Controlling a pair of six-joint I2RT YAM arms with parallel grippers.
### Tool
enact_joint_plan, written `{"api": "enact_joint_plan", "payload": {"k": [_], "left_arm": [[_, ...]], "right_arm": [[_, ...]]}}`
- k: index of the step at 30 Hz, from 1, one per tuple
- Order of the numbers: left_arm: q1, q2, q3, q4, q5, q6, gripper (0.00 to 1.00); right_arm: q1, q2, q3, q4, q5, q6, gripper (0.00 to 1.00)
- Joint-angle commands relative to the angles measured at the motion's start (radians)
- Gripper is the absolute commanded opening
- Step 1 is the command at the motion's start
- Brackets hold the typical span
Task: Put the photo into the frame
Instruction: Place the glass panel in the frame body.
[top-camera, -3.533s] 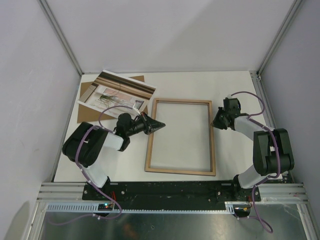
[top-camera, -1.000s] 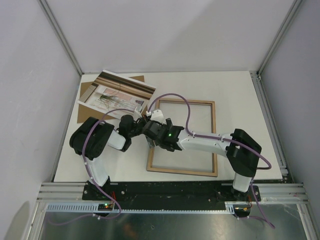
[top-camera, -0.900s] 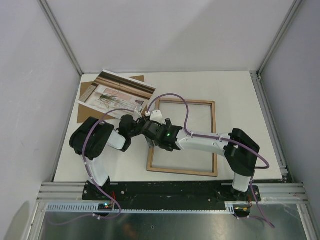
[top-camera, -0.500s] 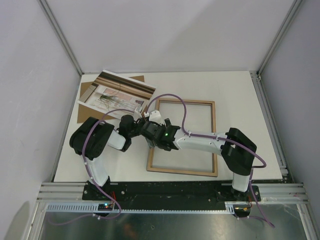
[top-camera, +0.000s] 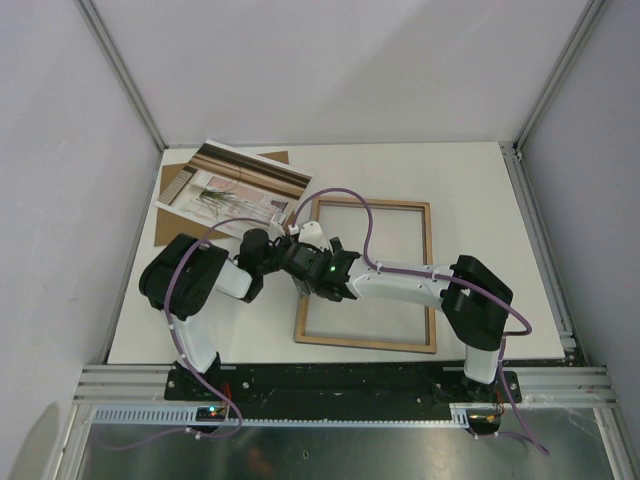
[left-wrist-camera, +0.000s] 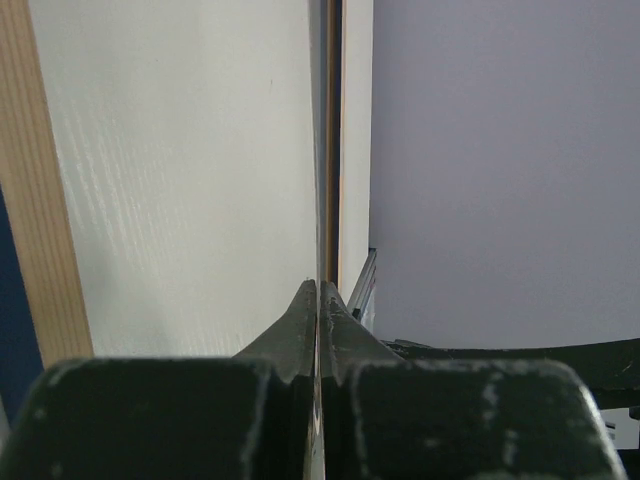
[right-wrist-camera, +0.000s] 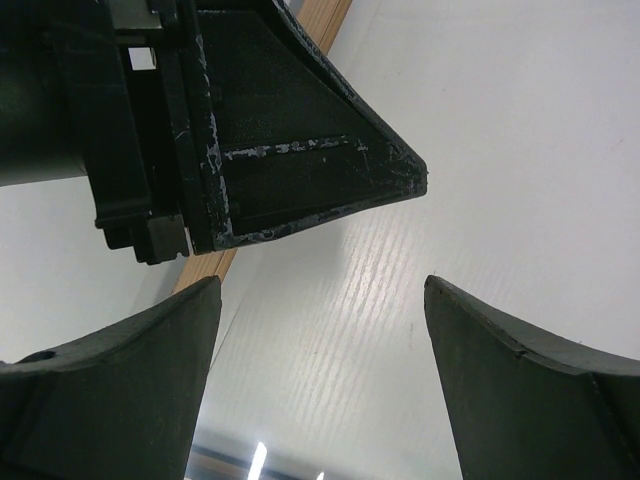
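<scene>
The frame (top-camera: 428, 275) lies wood back up in the middle of the table. At the back left, the photo (top-camera: 235, 180) rests tilted on a brown backing board (top-camera: 172, 228). My left gripper (top-camera: 287, 256) is shut with nothing in it, its tip over the frame's left rail (right-wrist-camera: 205, 268). In the left wrist view the shut jaws (left-wrist-camera: 318, 288) point across the frame (left-wrist-camera: 35, 200). My right arm stretches across the frame, and its open gripper (right-wrist-camera: 320, 285) hangs just beside the left gripper's fingers (right-wrist-camera: 300, 170). In the top view the right gripper (top-camera: 300, 246) overlaps the left one.
White walls and metal posts (top-camera: 125, 75) close in the table at the back and sides. The right arm's purple cable (top-camera: 350, 200) arches over the frame's top rail. The arm bases sit on a black rail (top-camera: 340, 380) at the near edge.
The right arm has swung from the right side across the frame to the left gripper, and over the last second it has crept slightly further left. The frame has slid a little to the right.
</scene>
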Motion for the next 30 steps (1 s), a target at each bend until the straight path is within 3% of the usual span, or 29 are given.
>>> {"api": "enact_joint_plan", "payload": {"k": [1,20,30], "left_arm": [[0.001,-0.022,0.038,0.016,0.025,0.035,0.03],[0.046,-0.07,0.055,-0.12,0.021,0.113,0.43],[0.071,-0.111,0.052,-0.181,0.014,0.149,0.58]], "right_arm": [[-0.007,0.007,0.039,-0.015,0.03,0.021,0.86],[-0.022,0.009,0.038,-0.008,0.012,0.016,0.86],[-0.028,0.012,0.038,-0.009,0.007,0.015,0.86]]}}
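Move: Over the left part of the frame body, the left hand's shut fingers pinch the glass panel near its left edge; the frame's middle lies about 11 cm to the right, 3 cm back and 4 cm below. The frame's left bar runs some 3 cm to its left, its middle 3 cm back, and the photo about 18 cm ahead and 21 cm left. From the open right hand, the frame's middle is about 9 cm right and 1 cm ahead. Spreading its fingers one above the other to about half open, the left hand lets go of the glass panel's left edge. It sinks by half a centimetre at first, then draws off about 2 cm to the left and 1 cm forward, back towards the frame's left bar, rolling barely 5 degrees. ##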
